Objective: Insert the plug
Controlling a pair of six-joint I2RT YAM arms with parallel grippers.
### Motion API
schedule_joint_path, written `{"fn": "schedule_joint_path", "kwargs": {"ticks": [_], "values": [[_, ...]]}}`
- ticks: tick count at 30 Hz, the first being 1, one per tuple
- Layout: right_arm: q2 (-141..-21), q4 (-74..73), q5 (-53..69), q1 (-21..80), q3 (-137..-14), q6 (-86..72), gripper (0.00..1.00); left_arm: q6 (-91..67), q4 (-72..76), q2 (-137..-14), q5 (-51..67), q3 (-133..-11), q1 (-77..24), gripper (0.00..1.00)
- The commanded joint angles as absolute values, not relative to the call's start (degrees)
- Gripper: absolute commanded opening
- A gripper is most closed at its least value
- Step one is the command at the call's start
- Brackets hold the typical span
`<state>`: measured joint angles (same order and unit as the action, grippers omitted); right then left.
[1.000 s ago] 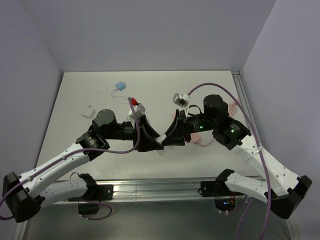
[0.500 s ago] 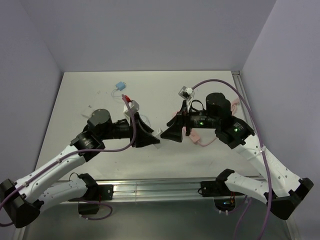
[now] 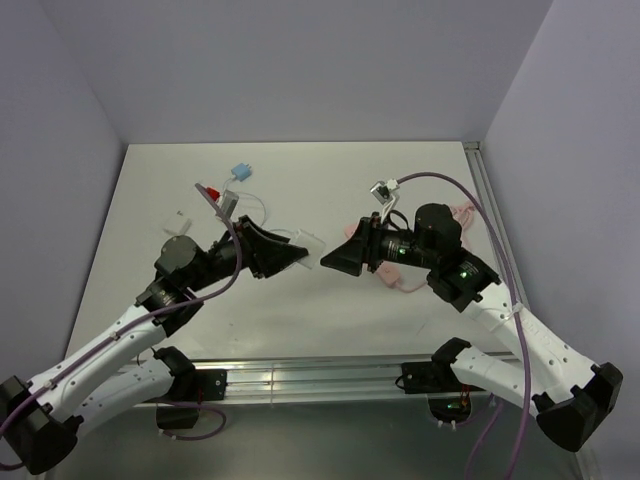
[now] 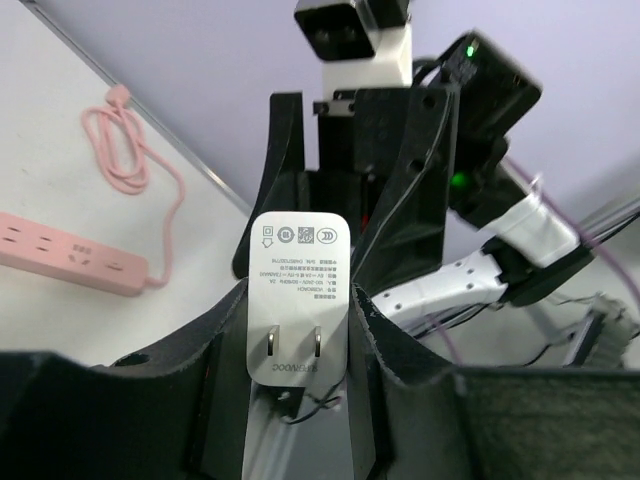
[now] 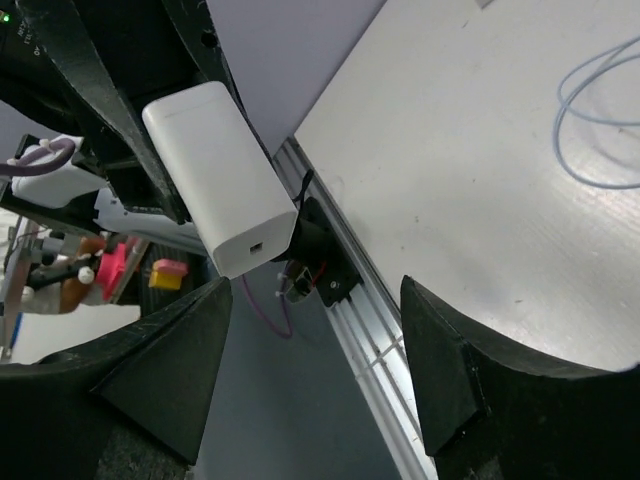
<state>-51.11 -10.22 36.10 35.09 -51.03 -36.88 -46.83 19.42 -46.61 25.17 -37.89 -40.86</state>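
My left gripper (image 3: 297, 248) is shut on a white plug adapter (image 3: 312, 240) and holds it above the table. In the left wrist view the plug (image 4: 298, 262) sits between my left gripper's fingers (image 4: 300, 298) with its two prongs facing the camera. My right gripper (image 3: 330, 262) is open and empty, facing the plug at a small gap. In the right wrist view my right gripper (image 5: 312, 290) is spread wide, with the plug (image 5: 220, 180) up and to the left. The pink power strip (image 3: 385, 272) lies on the table, partly hidden under my right arm, and shows in the left wrist view (image 4: 70, 262).
A coiled pink cable (image 3: 465, 214) lies at the right edge of the table. A small blue adapter (image 3: 239, 172) and a thin pale cable (image 3: 262, 205) lie at the back left. A small white cube (image 3: 178, 218) sits to the left. The metal rail (image 3: 320, 375) runs along the near edge.
The two grippers, close together low over the table a second ago, have risen and drawn apart. My left arm swung back to the left with the plug still in it.
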Motion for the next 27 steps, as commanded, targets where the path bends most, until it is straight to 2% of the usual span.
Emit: {"fn": "schedule_joint_path", "kwargs": {"ticks": [1,5,8,11,16,23,27], "values": [[-48.6,2.3,35.2,35.0,-48.3,-44.3,0.75,-57.1,31.4,-48.7,25.1,-37.7,-40.3,0.00],[-47.1,-0.9,35.8,35.2,-49.3,-36.1,0.76,-64.7,32.8,-51.1,26.5,-37.6,-39.3,0.00],[-46.3,-10.3,33.0,35.3,-52.4,-24.1,0.90,-70.6,28.8,-53.1,29.8,-39.5,-37.8,0.00],[-43.6,-11.9,31.7,35.4,-52.2,-16.0,0.97,-80.0,26.1,-55.4,34.2,-40.4,-34.3,0.00],[-42.8,-7.3,34.2,35.8,-51.9,-11.8,0.99,-94.2,34.2,-57.6,35.9,-38.2,-32.7,0.00],[-49.6,-1.6,21.4,40.2,-55.4,-8.0,0.98,-114.8,33.9,-59.2,31.2,-38.2,-32.6,0.00],[-52.5,8.4,18.9,42.2,-54.3,-8.5,0.97,-123.5,44.8,-61.9,30.0,-36.3,-32.7,0.00]]}}
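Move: My left hand holds the white plug, its port end facing my open right hand, which sits about 8 cm to the right, 1 cm back and 3 cm lower. From my right hand the plug is some 6 cm left, 2 cm ahead and 3 cm up. The power strip lies about 14 cm ahead of my left hand, 16 cm right and 31 cm below; the cable coil is about 15 cm ahead of that hand, 7 cm left and equally low. Keeping the plug pinched, I roll my left wrist about 60 degrees around its fingers, forward side going down, while carrying the plug roughly 5 cm forward with a shallow dip on the way. My right hand opens fully, rises about 4 cm and rolls some 30 degrees, forward side up, first easing right, then coming forward and left to face the plug's port end, without closing on it. ##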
